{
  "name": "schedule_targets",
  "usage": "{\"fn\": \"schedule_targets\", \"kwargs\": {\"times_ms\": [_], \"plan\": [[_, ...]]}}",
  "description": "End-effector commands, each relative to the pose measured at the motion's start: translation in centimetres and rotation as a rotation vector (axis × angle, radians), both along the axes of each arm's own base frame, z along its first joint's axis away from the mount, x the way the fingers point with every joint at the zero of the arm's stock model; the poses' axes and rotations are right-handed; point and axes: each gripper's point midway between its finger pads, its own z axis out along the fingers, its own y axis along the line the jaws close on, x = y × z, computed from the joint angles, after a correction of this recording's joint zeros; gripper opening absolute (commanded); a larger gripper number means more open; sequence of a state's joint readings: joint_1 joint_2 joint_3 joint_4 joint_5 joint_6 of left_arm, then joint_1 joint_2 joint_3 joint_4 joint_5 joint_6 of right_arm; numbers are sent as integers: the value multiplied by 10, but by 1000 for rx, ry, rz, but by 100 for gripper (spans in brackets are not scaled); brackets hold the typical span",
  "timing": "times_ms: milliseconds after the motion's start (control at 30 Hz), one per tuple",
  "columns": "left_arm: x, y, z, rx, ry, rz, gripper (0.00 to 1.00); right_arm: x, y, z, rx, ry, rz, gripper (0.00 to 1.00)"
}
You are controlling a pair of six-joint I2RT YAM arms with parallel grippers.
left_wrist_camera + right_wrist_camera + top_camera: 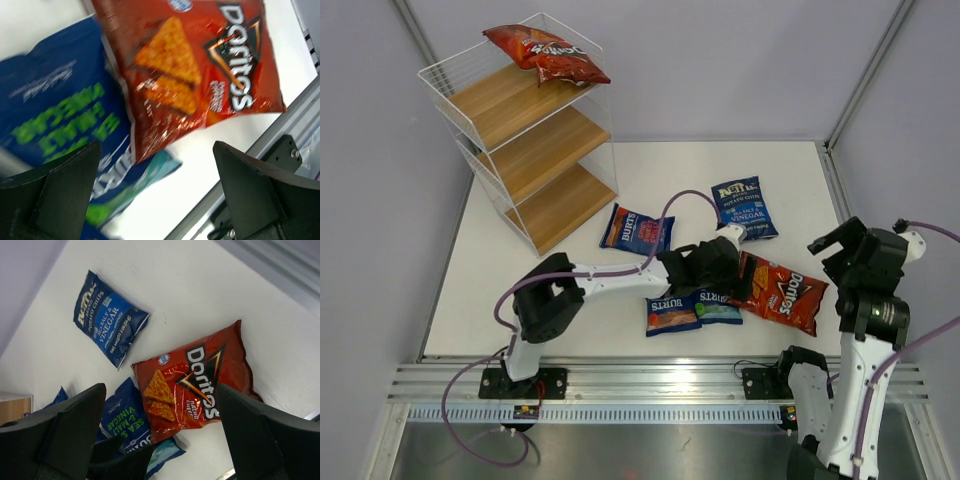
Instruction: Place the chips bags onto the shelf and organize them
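Observation:
One red Doritos chips bag (548, 52) lies on top of the white wire shelf (490, 150) at the back left. A second red Doritos bag (782, 291) (200, 65) (195, 382) lies flat on the table, overlapping a blue Burts bag (719, 306) (55, 115) (125, 422). Another Burts bag (671, 313) lies beside it, and a further one (636, 231) farther back. The blue Kettle bag (743, 207) (110, 325) lies behind them. My left gripper (725, 283) (157, 190) hovers open over the overlapping bags, holding nothing. My right gripper (832, 243) (160, 435) hangs open above the table's right side, empty.
The shelf's wooden boards (535, 150) stand bare below the top bag. A metal rail (660, 380) (280, 125) runs along the table's near edge. Grey walls close in the back and both sides. The left arm's forearm (620, 280) stretches across the table's middle.

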State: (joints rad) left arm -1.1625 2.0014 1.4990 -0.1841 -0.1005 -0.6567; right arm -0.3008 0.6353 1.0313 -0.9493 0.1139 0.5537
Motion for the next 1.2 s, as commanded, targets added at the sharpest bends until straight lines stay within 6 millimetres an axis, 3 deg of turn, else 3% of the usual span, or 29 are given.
{"fn": "schedule_targets", "kwargs": {"times_ms": [0,33,100,167,200,233,333,533,600,733,800,833,867,900,933,967,1000,1167], "plan": [[22,19,66,-153,-72,98,99,28,13,-30,103,71,82,99],[21,26,83,-183,-85,104,99,37,11,-39,120,85,73,100],[20,39,84,-190,-87,112,99,41,8,-65,165,141,35,99],[14,46,98,-219,-98,91,99,37,-11,-84,131,200,-60,99],[12,50,95,-209,-96,86,99,32,-21,-95,105,220,-117,99],[10,51,97,-207,-99,65,99,25,-35,-95,55,214,-187,100],[1,58,96,-197,-92,34,99,26,-42,-107,26,188,-163,100],[-8,67,105,-210,-109,-19,99,39,-23,-130,158,170,-54,99],[-9,68,107,-213,-112,-27,99,38,-22,-146,212,198,-65,99],[-12,67,108,-227,-106,-47,99,30,-25,-156,270,237,-112,100],[-14,61,110,-245,-100,-67,99,25,-27,-148,245,221,-133,99],[-17,57,113,-258,-92,-90,99,18,-38,-145,203,217,-195,99],[-16,51,100,-236,-73,-95,99,14,-41,-132,175,172,-226,99],[-11,43,110,-252,-78,-90,99,9,-42,-128,176,153,-259,99],[-9,38,107,-250,-61,-79,99,4,-46,-117,148,110,-292,100],[-5,32,88,-215,-36,-71,99,1,-47,-112,141,92,-312,100],[-1,24,95,-231,-39,-64,99,-3,-48,-105,137,76,-332,100],[9,-8,73,-222,9,-62,99,-9,-53,-65,74,1,-346,100]]}}
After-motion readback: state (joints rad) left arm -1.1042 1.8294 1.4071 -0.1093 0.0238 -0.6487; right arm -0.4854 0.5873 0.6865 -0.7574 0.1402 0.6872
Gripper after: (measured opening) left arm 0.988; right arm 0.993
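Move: The Doritos bag lies about 10 cm to the right of the left hand, some 2 cm farther out and 9 cm below; from the right hand it lies about 4 cm left, 2 cm ahead and 24 cm down. Its neighbours, counted from the left hand at the same depth: the green vinegar bag, 4 cm left and 2 cm ahead, and the blue Kettle bag, 21 cm ahead and 4 cm right. Above the Doritos bag and its green neighbour both open hands hover and re-aim. The left climbs about 8 cm while swinging some 7 cm left, then comes back right and starts to sink. The right drops about 16 cm towards the Doritos bag, tipping down, then rises nearly 7 cm, easing right and back and turning clockwise. Neither closes its fingers, and no grip is taken. ##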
